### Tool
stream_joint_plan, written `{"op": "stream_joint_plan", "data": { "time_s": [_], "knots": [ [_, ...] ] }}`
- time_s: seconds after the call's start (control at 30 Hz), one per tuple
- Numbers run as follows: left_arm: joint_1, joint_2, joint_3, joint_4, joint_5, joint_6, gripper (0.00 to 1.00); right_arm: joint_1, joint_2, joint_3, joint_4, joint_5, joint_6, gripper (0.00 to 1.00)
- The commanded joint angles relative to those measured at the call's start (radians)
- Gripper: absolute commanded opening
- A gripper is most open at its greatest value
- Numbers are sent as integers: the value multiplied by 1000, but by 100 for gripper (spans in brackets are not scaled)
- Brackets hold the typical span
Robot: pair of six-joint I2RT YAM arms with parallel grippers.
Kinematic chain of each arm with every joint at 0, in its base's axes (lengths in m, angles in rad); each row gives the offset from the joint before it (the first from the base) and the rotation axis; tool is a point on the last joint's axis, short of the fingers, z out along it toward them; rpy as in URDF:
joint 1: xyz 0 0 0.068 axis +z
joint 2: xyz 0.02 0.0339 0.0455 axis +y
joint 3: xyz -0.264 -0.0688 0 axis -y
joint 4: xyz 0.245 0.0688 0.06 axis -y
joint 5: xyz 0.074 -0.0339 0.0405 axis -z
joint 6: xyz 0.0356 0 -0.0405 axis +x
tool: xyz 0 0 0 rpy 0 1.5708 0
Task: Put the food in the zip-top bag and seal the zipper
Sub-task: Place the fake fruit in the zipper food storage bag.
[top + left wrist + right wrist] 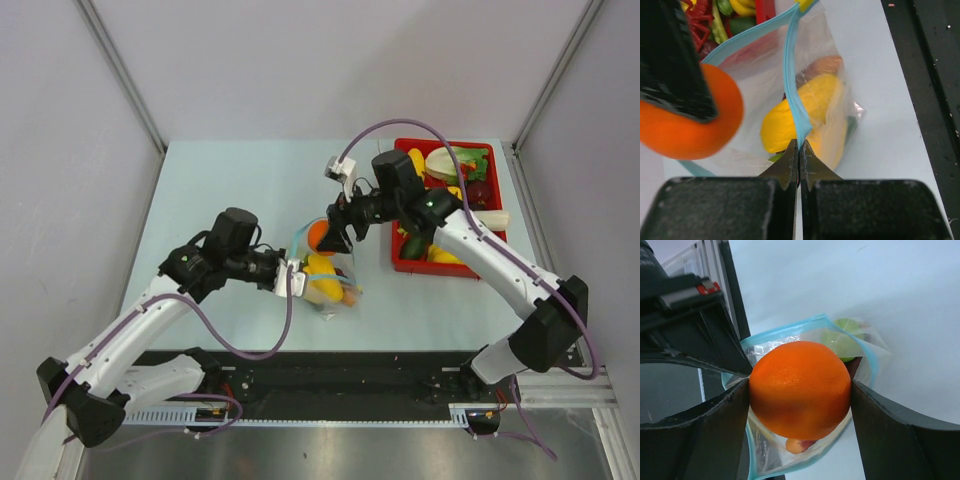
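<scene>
The clear zip-top bag (330, 275) lies mid-table with its mouth held open. My left gripper (799, 150) is shut on the bag's light blue zipper (792, 85) and holds that edge up. A yellow pepper (800, 117) and a green fruit (837, 340) lie inside the bag. My right gripper (800, 390) is shut on the orange ball (800, 389) and holds it right over the open mouth; the ball also shows in the top view (320, 236) and in the left wrist view (687, 120).
A red tray (404, 263) with several more toy foods stands at the right, behind my right arm. White walls and metal posts close in the table on both sides.
</scene>
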Motion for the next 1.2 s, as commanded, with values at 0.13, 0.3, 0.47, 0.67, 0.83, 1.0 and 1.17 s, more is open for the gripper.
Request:
{"op": "stream_joint_plan", "data": {
  "time_s": [0.13,0.3,0.47,0.67,0.83,1.0,1.17],
  "knots": [
    [8,-25,6,75,46,-36,0,75,60,23,-32,-13,-129,31],
    [8,-37,-7,83,52,-37,0,86,136,35,-52,7,-167,31],
    [8,-56,-27,104,55,-53,0,89,175,51,-16,33,-176,44],
    [8,-96,-76,135,33,-60,0,86,189,131,3,81,-164,91],
    [8,-100,-91,195,-25,-169,0,75,81,146,-97,61,-239,100],
    [12,-94,-105,280,-101,-318,0,37,-32,123,-160,106,-218,100],
    [47,-90,-113,344,-152,-456,0,-38,-193,8,-200,141,-213,100]
  ]
}}
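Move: The orange, already gripped in the right hand, is bound for the zip bag's open mouth, whose middle lies about 8 cm below that hand, some 2 cm back and 1 cm left. Inside the bag the yellow pepper sits roughly 5 cm back and 15 cm below, neither left nor right. The red bin's middle is some 32 cm to the right, 12 cm ahead and 22 below. From the left hand the mouth's middle is about 4 cm ahead and 6 cm right, nearly level. The orange goes down about 8 cm into the bag's mouth in the right hand's grip, drifting some 3 cm left, first slightly back and then forward; there the fingers open wide and let go. The emptied hand then rises about 10 cm and swings 5 cm right, clear of the bag. The left fingers keep pinching the rim, turning about 10 degrees counter-clockwise at the end. ##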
